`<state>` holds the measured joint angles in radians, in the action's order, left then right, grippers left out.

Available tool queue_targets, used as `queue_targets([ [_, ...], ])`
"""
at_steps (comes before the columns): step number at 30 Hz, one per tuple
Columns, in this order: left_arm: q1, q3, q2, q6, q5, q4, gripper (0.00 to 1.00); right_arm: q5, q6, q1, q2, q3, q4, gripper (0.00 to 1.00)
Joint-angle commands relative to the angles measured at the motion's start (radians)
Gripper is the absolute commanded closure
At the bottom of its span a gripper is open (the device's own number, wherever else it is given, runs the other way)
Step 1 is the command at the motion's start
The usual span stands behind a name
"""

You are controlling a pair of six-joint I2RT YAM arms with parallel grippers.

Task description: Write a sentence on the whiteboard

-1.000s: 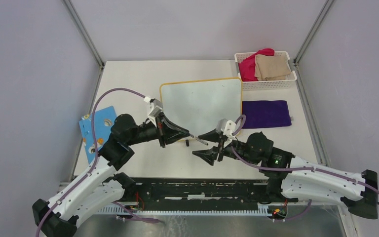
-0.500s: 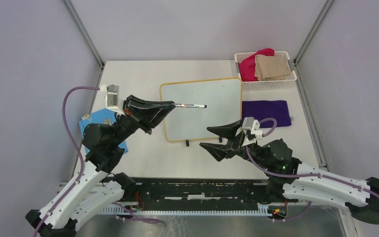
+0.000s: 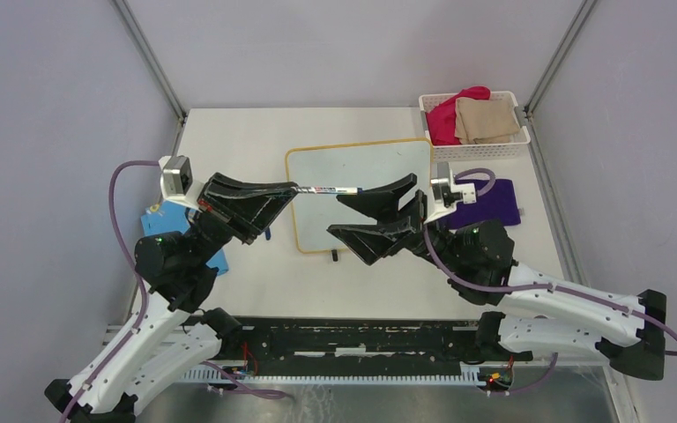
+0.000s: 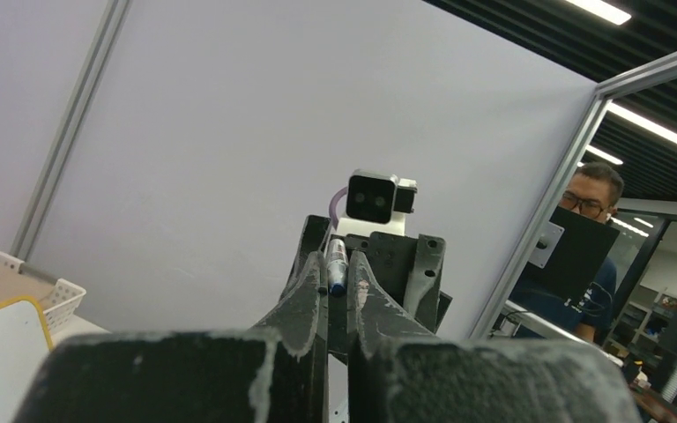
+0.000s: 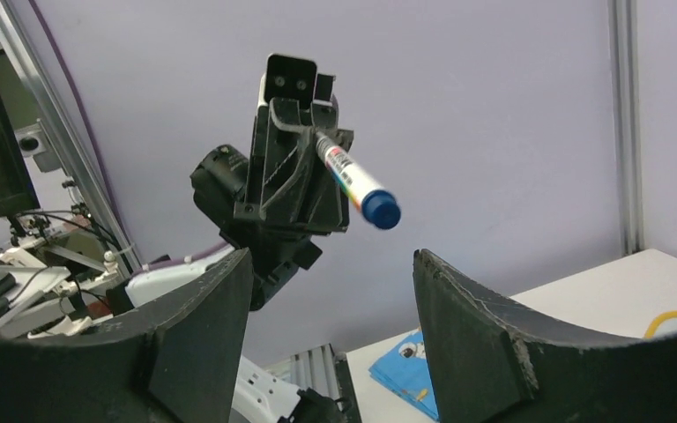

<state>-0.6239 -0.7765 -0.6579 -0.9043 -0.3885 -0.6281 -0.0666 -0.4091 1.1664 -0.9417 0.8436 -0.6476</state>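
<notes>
The whiteboard (image 3: 361,159) lies flat mid-table, yellow-rimmed, its visible face blank white; no sentence shows on it. My left gripper (image 3: 294,188) is shut on a white marker (image 3: 331,189) and holds it level above the board, pointing right. In the left wrist view the marker (image 4: 336,263) sits pinched between the two fingers. My right gripper (image 3: 335,216) is open and raised over the board's front half, facing the marker's free end. From the right wrist the marker (image 5: 357,183) shows its blue end just above the wide gap of the right gripper (image 5: 332,257), not touching either finger.
A white basket (image 3: 480,152) holding pink and beige cloths stands at the back right. A purple cloth (image 3: 494,203) lies in front of it. A blue card (image 3: 166,218) lies at the left edge under the left arm. A person (image 4: 591,203) stands outside the enclosure.
The left arm lifted the marker higher and holds it level over the board. The right gripper rose toward the marker's free end and opened wider.
</notes>
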Motion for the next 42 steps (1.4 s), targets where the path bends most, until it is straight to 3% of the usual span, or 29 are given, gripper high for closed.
queue_targets([
  [1,0.000,0.014,0.033,-0.051,0.060,-0.024,0.98,0.033,-0.057,-0.019,-0.055,0.105,0.008,0.28],
  [10,0.000,0.008,0.041,-0.057,0.095,-0.006,0.98,-0.113,-0.180,-0.082,-0.147,0.211,-0.045,0.30],
  [15,-0.001,-0.003,0.041,-0.049,0.106,0.021,0.98,-0.167,-0.215,-0.092,-0.187,0.253,-0.078,0.39],
  [26,0.000,-0.020,0.049,-0.023,0.103,0.078,0.98,-0.272,-0.295,-0.137,-0.227,0.294,-0.130,0.50],
  [30,0.000,-0.028,0.049,-0.019,0.108,0.087,0.98,-0.284,-0.310,-0.139,-0.236,0.301,-0.137,0.53],
  [38,0.000,-0.031,0.049,-0.013,0.112,0.097,0.98,-0.282,-0.310,-0.141,-0.255,0.331,-0.091,0.70],
  [42,-0.001,-0.032,0.044,-0.013,0.110,0.099,0.98,-0.273,-0.305,-0.140,-0.256,0.333,-0.085,0.71],
])
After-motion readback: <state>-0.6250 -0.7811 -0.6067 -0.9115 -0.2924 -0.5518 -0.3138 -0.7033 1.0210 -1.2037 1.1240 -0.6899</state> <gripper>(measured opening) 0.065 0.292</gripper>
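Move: The right hand, open and empty, goes for the marker; its middle lies about 2 cm ahead of this hand, level sideways and some 4 cm above. The whiteboard's middle is far below, roughly 45 cm down, about 30 cm ahead and 7 cm to the right; the blue cap lies on the table at like depth, some 19 cm ahead and 19 cm left. The left hand holds the marker's end, its middle about 5 cm to the right. Around the marker's body, which the left hand still pinches by its other end, the right fingers come in and draw together, from wide open to under a third; whether they already touch can't be told. The right hand first pushes forward and left, then mainly rises, about 5 cm up and 4 cm left in all, swinging some 10–15 degrees counter-clockwise. The left hand just drifts a centimetre or so to its left. ##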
